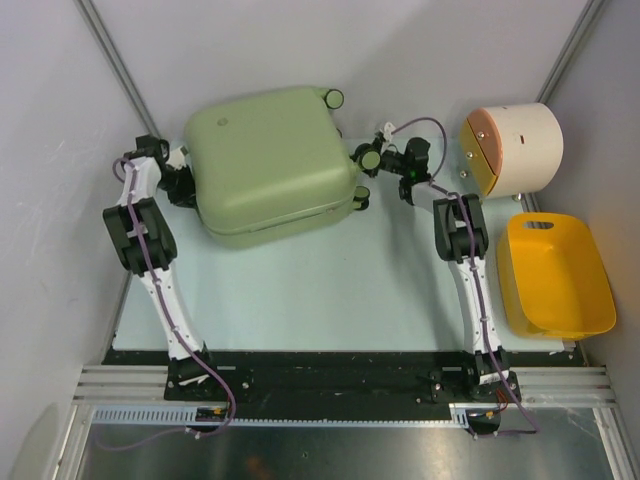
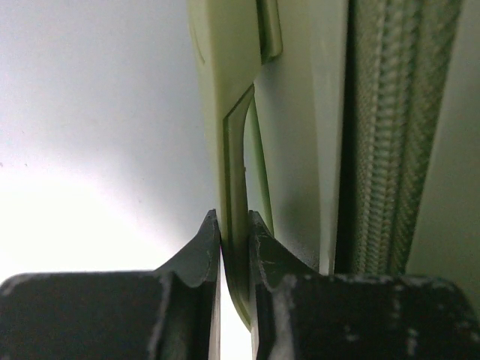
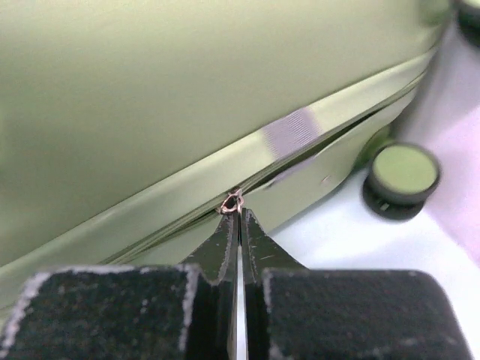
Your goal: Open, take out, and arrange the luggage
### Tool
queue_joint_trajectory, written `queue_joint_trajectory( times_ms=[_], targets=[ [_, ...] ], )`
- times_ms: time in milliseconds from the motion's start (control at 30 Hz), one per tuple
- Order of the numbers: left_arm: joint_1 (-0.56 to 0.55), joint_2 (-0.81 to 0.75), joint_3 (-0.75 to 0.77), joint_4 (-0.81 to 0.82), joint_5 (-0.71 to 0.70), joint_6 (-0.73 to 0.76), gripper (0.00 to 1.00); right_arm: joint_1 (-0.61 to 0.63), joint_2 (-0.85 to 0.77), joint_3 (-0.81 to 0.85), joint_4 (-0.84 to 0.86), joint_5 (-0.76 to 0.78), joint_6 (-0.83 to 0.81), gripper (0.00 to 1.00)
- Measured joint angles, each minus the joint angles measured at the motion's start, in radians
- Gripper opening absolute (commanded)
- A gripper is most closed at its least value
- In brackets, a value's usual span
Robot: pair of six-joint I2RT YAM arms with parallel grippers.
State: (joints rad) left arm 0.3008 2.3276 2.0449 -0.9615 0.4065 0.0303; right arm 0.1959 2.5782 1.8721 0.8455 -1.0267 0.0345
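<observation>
The pale sage-green luggage (image 1: 270,160) lies flat at the back left of the table with its wheels (image 1: 333,98) to the right. My left gripper (image 1: 186,186) is at its left side. In the left wrist view this gripper (image 2: 234,225) is shut on a thin green handle strap (image 2: 238,150), beside the zipper (image 2: 390,150). My right gripper (image 1: 378,158) is at the luggage's right side. In the right wrist view this gripper (image 3: 240,214) is shut on the small copper zipper pull (image 3: 233,201) at the seam of the shell (image 3: 150,90). The seam gapes slightly towards a wheel (image 3: 403,172).
A cream cylindrical drum (image 1: 515,148) lies on its side at the back right. In front of it a yellow plastic basket (image 1: 555,275) sits at the table's right edge. White walls stand close on the left, back and right.
</observation>
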Motion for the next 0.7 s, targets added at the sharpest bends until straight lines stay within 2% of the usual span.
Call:
queue_joint_trajectory(
  times_ms=[100, 167, 200, 233, 267, 300, 333, 400, 500, 600, 700],
  targets=[
    [-0.006, 0.020, 0.034, -0.006, -0.005, 0.004, 0.00, 0.008, 0.168, 0.299, -0.064, 0.013, 0.056, 0.00],
    [-0.006, 0.029, 0.050, -0.017, -0.003, 0.005, 0.01, 0.014, 0.238, 0.416, -0.087, 0.027, 0.082, 0.03],
    [-0.006, 0.031, 0.055, -0.021, -0.003, 0.006, 0.13, 0.016, 0.255, 0.444, -0.097, 0.032, 0.092, 0.10],
    [-0.006, 0.033, 0.060, -0.025, -0.003, 0.007, 0.24, 0.018, 0.262, 0.458, -0.105, 0.035, 0.102, 0.32],
    [-0.007, 0.033, 0.062, -0.027, -0.003, 0.008, 0.35, 0.020, 0.262, 0.459, -0.116, 0.042, 0.114, 0.43],
    [-0.008, 0.033, 0.063, -0.027, -0.003, 0.014, 0.54, 0.021, 0.262, 0.459, -0.120, 0.054, 0.130, 0.50],
    [-0.008, 0.033, 0.063, -0.022, 0.000, 0.030, 0.62, 0.022, 0.262, 0.456, -0.132, 0.087, 0.136, 0.59],
    [-0.005, 0.035, 0.060, 0.031, -0.017, 0.058, 0.71, 0.017, 0.249, 0.416, -0.155, 0.120, 0.151, 0.63],
    [0.013, 0.032, 0.042, 0.071, -0.006, 0.060, 0.78, 0.006, 0.207, 0.323, -0.241, 0.153, 0.165, 0.67],
    [0.027, 0.019, 0.010, 0.104, 0.015, 0.053, 0.85, -0.008, 0.163, 0.281, -0.397, 0.185, 0.198, 0.69],
    [0.040, -0.016, -0.030, 0.129, 0.031, 0.049, 0.87, -0.020, 0.113, 0.256, -0.523, 0.204, 0.248, 0.68]
  ],
)
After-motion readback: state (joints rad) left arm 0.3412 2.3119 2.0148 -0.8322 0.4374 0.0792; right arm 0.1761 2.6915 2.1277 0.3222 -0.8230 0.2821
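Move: The right hand already grips the zipper pull at the suitcase's wheel end; the grey patch at the zip's end lies about 5 cm ahead and 2 cm left, level with it. The far lower wheel is some 14 cm ahead, 6 cm left and 9 cm below; the near lower wheel is 5 cm back, 1 cm left and 9 cm below. The left hand holds the handle, its middle about 3 cm ahead, and has the suitcase's middle some 20 cm right and 4 cm ahead. The right hand draws the pinched zipper pull about 4 cm forward and slightly left along the seam to the grey patch, then opens, drops some 6 cm while backing off to the right, and rolls some 35 degrees, top side forward. The left hand keeps the handle until the pull is through, then opens wide and eases a couple of centimetres left and forward. ##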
